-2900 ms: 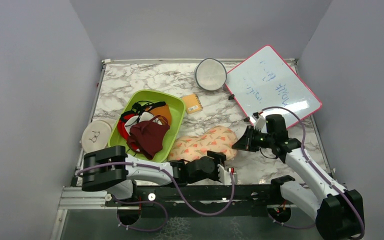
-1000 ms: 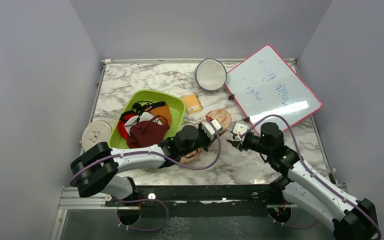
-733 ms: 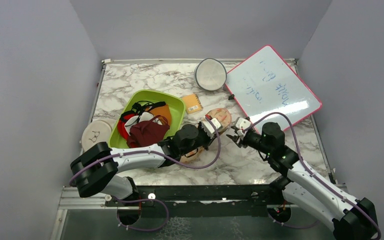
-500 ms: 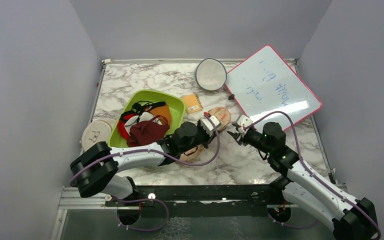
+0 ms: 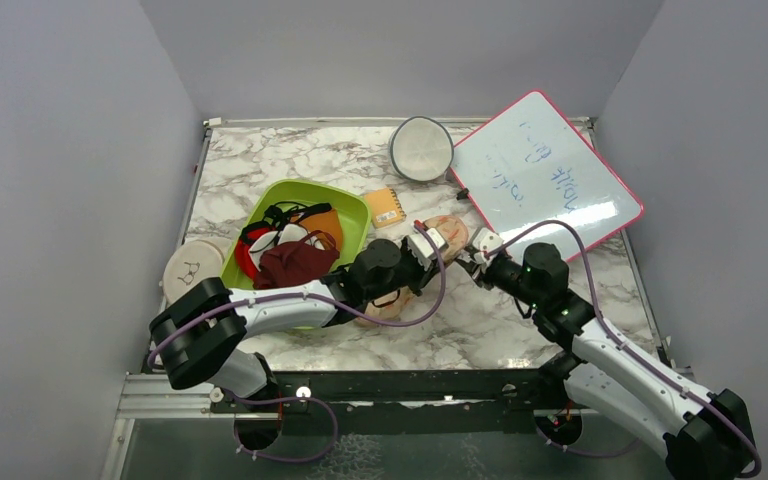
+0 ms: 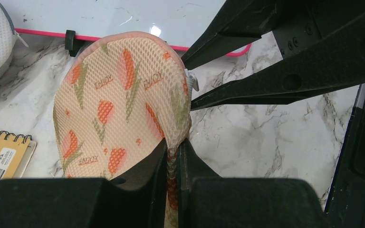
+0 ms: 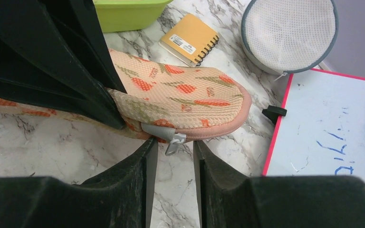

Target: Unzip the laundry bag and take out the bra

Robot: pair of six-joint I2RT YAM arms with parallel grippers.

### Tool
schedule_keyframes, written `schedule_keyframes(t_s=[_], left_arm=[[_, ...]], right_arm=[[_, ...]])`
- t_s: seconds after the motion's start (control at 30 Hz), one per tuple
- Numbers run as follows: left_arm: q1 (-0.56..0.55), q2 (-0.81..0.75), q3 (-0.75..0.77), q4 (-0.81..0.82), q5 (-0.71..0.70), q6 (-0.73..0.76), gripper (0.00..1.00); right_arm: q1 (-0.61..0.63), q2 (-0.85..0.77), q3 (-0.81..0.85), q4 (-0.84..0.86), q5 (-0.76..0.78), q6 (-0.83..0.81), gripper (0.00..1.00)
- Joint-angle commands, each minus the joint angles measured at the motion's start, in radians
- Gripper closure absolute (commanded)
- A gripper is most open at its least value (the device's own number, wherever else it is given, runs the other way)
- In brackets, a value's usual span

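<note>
The laundry bag [image 5: 447, 233] is a peach pouch with carrot print, mostly hidden under my left arm in the top view. My left gripper [image 6: 173, 152] is shut on the laundry bag's [image 6: 119, 99] edge and holds that end raised off the table. In the right wrist view the laundry bag [image 7: 185, 97] is zipped shut, and its grey zipper pull [image 7: 173, 144] hangs at the near edge. My right gripper [image 7: 175, 148] is open, one finger on either side of the pull, not closed on it. The bra is not visible.
A green tray [image 5: 355, 215] holds maroon, orange and white cloths. A round grey-rimmed mesh disc [image 5: 421, 148] and a pink-framed whiteboard [image 5: 550, 180] lie at the back. A small orange notebook [image 5: 386, 207] lies beside the tray. A round white disc [image 5: 191, 268] lies at the left edge.
My left gripper has taken the bag's edge and lifted it toward the middle. My right gripper has moved left up to the zipper pull, fingers around it.
</note>
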Motion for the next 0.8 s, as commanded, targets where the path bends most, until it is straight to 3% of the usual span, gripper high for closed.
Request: schedule_keyframes(t_s=[0.0,0.5,0.77], left_arm=[[0.001,0.013,0.036,0.017,0.051,-0.021,1.0],[0.001,0.015,0.041,0.008,0.053,-0.016,1.0],[0.001,0.021,0.041,0.003,0.057,-0.001,1.0]], right_arm=[[0.005,0.014,0.006,0.037,0.05,-0.013,0.71],[0.004,-0.005,0.025,-0.013,0.142,-0.017,0.98],[0.004,0.014,0.067,-0.067,0.131,-0.04,0.99]])
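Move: Between the right fingertips hangs the laundry bag's zipper pull, barely 1 cm ahead of the right hand and at its height. The bag's far lobe sits some 6 cm ahead and 3 cm to the left, slightly lower. On the table about 11 cm below lie the yellow notebook, roughly 13 cm ahead and 18 cm left, and the whiteboard, 17 cm ahead and 21 cm right. From the left hand, the pull is about 5 cm right and 1 cm ahead. Closing from about a third open to shut, the right fingers pinch the zipper pull while the hand eases some 1.5 cm to the right and a little forward, turning about 5 degrees clockwise. The left hand stays put and keeps its pinch on the bag beside the zip's end, holding it up. ##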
